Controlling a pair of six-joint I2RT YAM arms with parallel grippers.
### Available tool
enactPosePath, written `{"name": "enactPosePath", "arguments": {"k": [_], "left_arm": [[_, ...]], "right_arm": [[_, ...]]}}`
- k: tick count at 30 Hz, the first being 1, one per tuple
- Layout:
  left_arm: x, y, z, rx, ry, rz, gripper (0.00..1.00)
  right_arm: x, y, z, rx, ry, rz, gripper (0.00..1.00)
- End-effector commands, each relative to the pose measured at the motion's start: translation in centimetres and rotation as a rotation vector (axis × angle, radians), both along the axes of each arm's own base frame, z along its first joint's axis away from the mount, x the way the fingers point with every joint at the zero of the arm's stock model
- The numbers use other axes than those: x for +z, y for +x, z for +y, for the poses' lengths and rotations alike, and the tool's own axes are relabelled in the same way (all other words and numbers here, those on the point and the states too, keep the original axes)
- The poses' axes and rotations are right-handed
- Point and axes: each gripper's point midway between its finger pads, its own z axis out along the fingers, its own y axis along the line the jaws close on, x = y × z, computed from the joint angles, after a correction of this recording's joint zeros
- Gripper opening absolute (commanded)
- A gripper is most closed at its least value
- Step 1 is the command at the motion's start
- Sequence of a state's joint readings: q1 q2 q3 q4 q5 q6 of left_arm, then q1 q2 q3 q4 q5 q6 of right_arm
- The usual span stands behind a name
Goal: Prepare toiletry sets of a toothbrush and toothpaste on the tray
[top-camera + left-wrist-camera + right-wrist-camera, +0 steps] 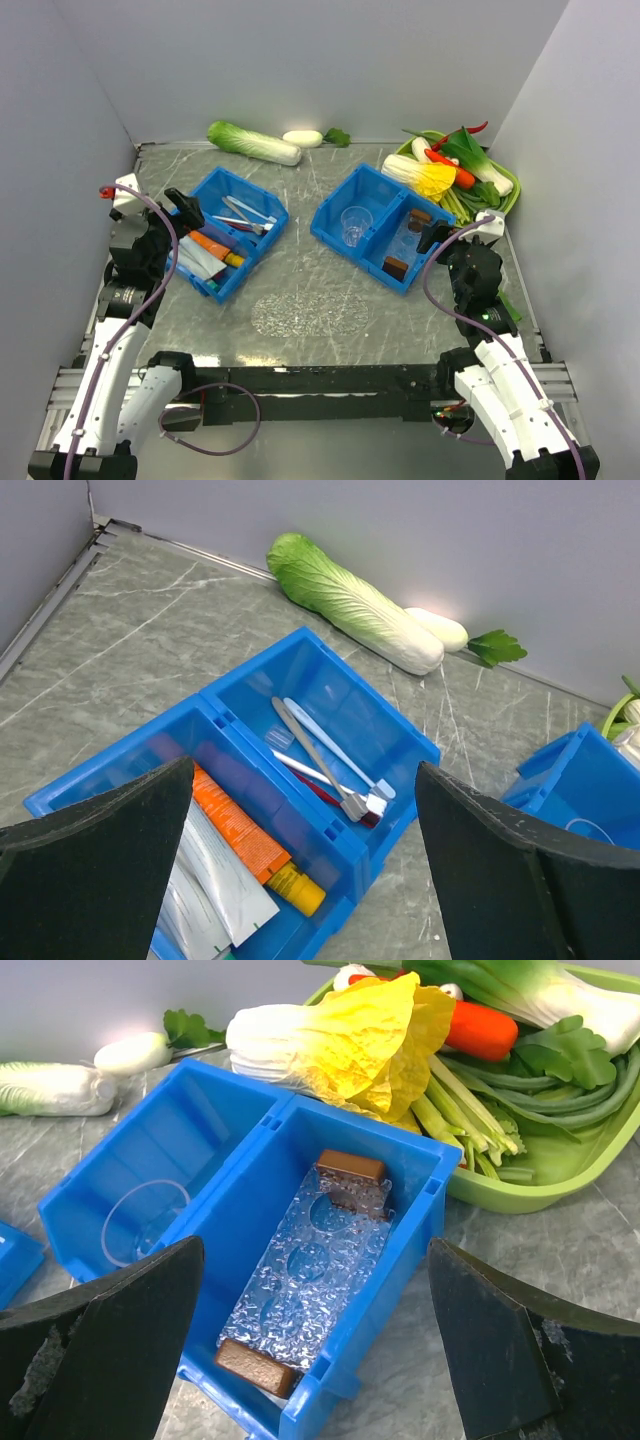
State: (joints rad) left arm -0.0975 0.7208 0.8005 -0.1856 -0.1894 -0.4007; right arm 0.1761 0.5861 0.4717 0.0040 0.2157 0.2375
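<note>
The clear oval tray (pixel 310 313) lies bare on the table in front of the two arms. Several toothbrushes (pixel 320 762) lie in the far compartment of the left blue bin (pixel 228 232). Toothpaste tubes fill its near compartment, among them an orange one (pixel 238 830) and a silver one (pixel 212 880). My left gripper (pixel 310 880) hangs open above this bin's left edge, holding nothing. My right gripper (pixel 315 1360) is open too, over the right blue bin (pixel 290 1140), and is empty.
The right bin holds a clear cup (pixel 145 1225) and a bumpy clear piece with brown ends (pixel 305 1270). A green tray of vegetables (pixel 505 185) stands at the back right. A napa cabbage (pixel 252 142) and a white radish (pixel 302 138) lie along the back wall.
</note>
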Motion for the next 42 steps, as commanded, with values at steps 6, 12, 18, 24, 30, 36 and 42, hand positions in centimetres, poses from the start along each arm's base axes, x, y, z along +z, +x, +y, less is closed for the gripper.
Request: {"name": "enactPosePath", "arguments": {"k": [6, 12, 18, 24, 30, 36, 42], "left_arm": [[1.1, -0.1, 1.0, 0.049, 0.014, -0.029, 0.96], [1.0, -0.1, 1.1, 0.058, 0.005, -0.026, 0.97], [1.1, 0.2, 2.2, 0.123, 0.021, -0.025, 0.96], [4.4, 1.7, 1.3, 0.081, 0.004, -0.100, 0.97], [6.3, 5.0, -5.8, -0.118, 0.052, -0.111, 0.92], [4.9, 7.6, -14.3, -0.403, 0.072, -0.043, 0.94], [-0.6, 7.8, -16.4, -0.486, 0.003, 0.064, 0.94]], "right_arm": [[2.4, 0.4, 0.1, 0.003, 0.008, -0.042, 1.00], [3.0, 0.1, 0.2, 0.013, 0.013, -0.063, 1.00], [3.4, -0.2, 1.3, 0.087, -0.013, -0.032, 0.98], [4.5, -0.5, 2.6, 0.167, -0.026, 0.072, 0.87], [4.9, -0.6, 5.3, 0.265, -0.062, 0.155, 0.76], [3.8, -0.6, 9.8, 0.375, -0.162, 0.254, 0.70], [2.7, 1.2, 14.9, 0.550, -0.206, 0.305, 0.65]]}}
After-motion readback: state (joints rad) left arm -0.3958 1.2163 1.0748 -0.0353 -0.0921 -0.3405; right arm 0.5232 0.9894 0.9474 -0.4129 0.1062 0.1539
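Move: The toothbrushes, in the far compartment of the left blue bin, lie about 17 cm ahead of the left hand, 14 cm to its right and some 27 cm below; the toothpaste tubes are nearly under it, about 4 cm ahead and 2 cm right. For the right hand, the clear cup stands roughly 13 cm ahead, 24 cm left and 18 cm down; the bubble wrap lies some 8 cm ahead and 9 cm left. Both empty hands swing inward above the bins, touching nothing. The left first edges left, then sweeps right about 16 cm and forward 8 cm towards the toothbrushes, arching up and sinking back as it turns clockwise. The right goes about 13 cm left towards the cup, rising then dipping, turns some 25 degrees counter-clockwise, tips its fingers down and closes them by a third. ##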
